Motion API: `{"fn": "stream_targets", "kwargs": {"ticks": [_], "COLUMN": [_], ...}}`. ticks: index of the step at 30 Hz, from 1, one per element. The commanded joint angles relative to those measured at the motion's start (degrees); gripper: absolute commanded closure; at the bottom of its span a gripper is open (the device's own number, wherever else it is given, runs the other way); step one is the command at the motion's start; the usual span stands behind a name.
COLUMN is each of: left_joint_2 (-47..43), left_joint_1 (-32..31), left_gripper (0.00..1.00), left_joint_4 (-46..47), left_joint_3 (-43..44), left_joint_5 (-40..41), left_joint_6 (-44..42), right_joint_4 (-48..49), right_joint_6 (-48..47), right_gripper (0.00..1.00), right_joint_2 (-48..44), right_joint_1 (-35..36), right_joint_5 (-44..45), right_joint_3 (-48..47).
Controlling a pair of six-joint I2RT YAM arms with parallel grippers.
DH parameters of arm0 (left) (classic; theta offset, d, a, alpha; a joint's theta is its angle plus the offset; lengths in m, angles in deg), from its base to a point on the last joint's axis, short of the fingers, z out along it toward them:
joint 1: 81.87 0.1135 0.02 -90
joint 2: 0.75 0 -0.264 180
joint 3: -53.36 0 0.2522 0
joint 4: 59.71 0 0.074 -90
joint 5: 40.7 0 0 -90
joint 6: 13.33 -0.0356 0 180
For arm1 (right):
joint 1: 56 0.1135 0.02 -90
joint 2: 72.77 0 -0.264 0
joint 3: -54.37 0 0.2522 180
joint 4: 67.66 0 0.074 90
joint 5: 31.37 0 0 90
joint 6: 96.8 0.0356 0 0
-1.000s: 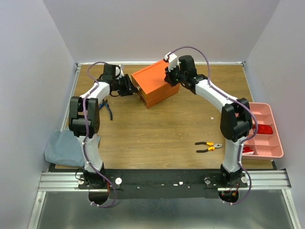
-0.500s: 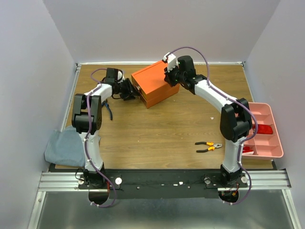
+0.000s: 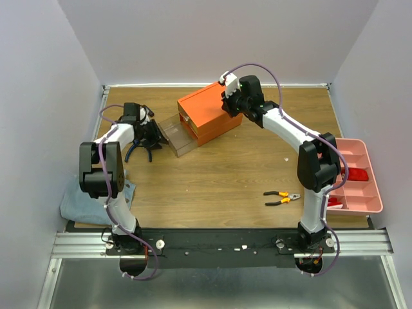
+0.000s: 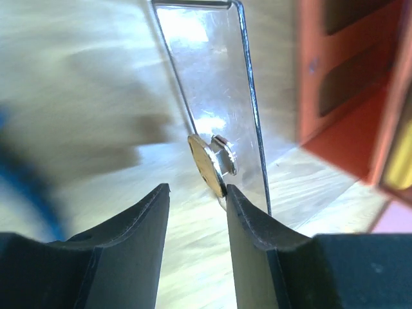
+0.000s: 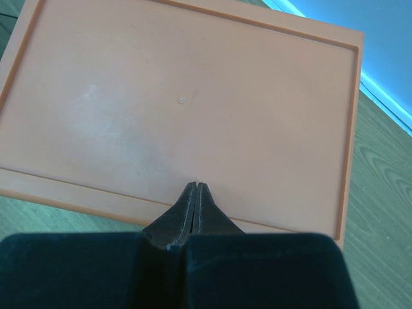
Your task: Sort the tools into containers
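The orange box (image 3: 212,111) stands at the back middle of the table, with a clear drawer (image 3: 175,136) drawn out of its left end. My left gripper (image 3: 153,134) is open just left of that drawer. In the left wrist view the drawer's metal knob (image 4: 214,165) touches the tip of my right finger (image 4: 248,219), and the gap between the jaws (image 4: 197,188) is empty. Blue-handled pliers (image 3: 149,156) lie partly hidden under this gripper. My right gripper (image 5: 195,187) is shut, its tips resting on the box lid (image 5: 193,96). Orange-handled pliers (image 3: 281,197) lie at the front right.
A pink tray (image 3: 369,207) with red-handled tools in it sits at the right table edge. The grey-blue cloth (image 3: 87,201) lies at the front left by the left arm's base. Walls close off the left, the back and the right.
My left arm has drawn back to the left and the clear drawer has slid out of the orange box. The right gripper has stayed on the lid.
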Motion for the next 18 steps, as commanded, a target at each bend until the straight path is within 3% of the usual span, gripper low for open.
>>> {"fn": "stream_targets", "kwargs": {"ticks": [1, 8, 12, 18], "left_joint_2": [-5.44, -10.98, -12.83, -10.11], "left_joint_1": [1.90, 1.99, 2.95, 6.11], "left_gripper": [0.50, 0.47, 0.47, 0.48], "left_joint_4": [-4.97, -9.55, -15.09, -20.72], "left_joint_3": [-1.32, 6.85, 10.55, 8.37], "left_joint_5": [4.41, 3.19, 10.46, 16.81], "left_joint_6": [-7.81, -16.86, -23.54, -42.78], "right_joint_4": [-13.29, -13.20, -12.94, -12.94], "right_joint_6": [-0.51, -0.33, -0.33, -0.07], "right_gripper": [0.99, 0.99, 0.99, 0.99], "right_joint_2": [2.15, 1.54, 0.92, 0.31], "right_joint_1": [0.31, 0.31, 0.31, 0.31], "right_joint_5": [1.77, 1.41, 1.42, 1.06], "right_joint_3": [4.11, 3.23, 3.40, 4.02]}}
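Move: About 10 cm to the left hand's left, 2 cm nearer the base and some 4 cm lower lie the blue pliers. The drawer's knob is right at its fingertips, 1 cm ahead and to the right; the orange box's middle stands about 10 cm ahead and 16 cm to the right, slightly higher. The black tool lies roughly 9 cm ahead and 10 cm left. From the right hand the pliers are some 32 cm left, 13 cm back and 12 cm below. Dragging the drawer out its last bit with a fingertip still at the knob, the left hand draws left and slightly back, then comes free and climbs about 11 cm while swinging left, some 7 cm in all, to the side where the blue pliers lie. The wrist rolls its left side up some 25 degrees and the fingers tip outward, staying half open; the shut right fingers keep resting on the box lid. ##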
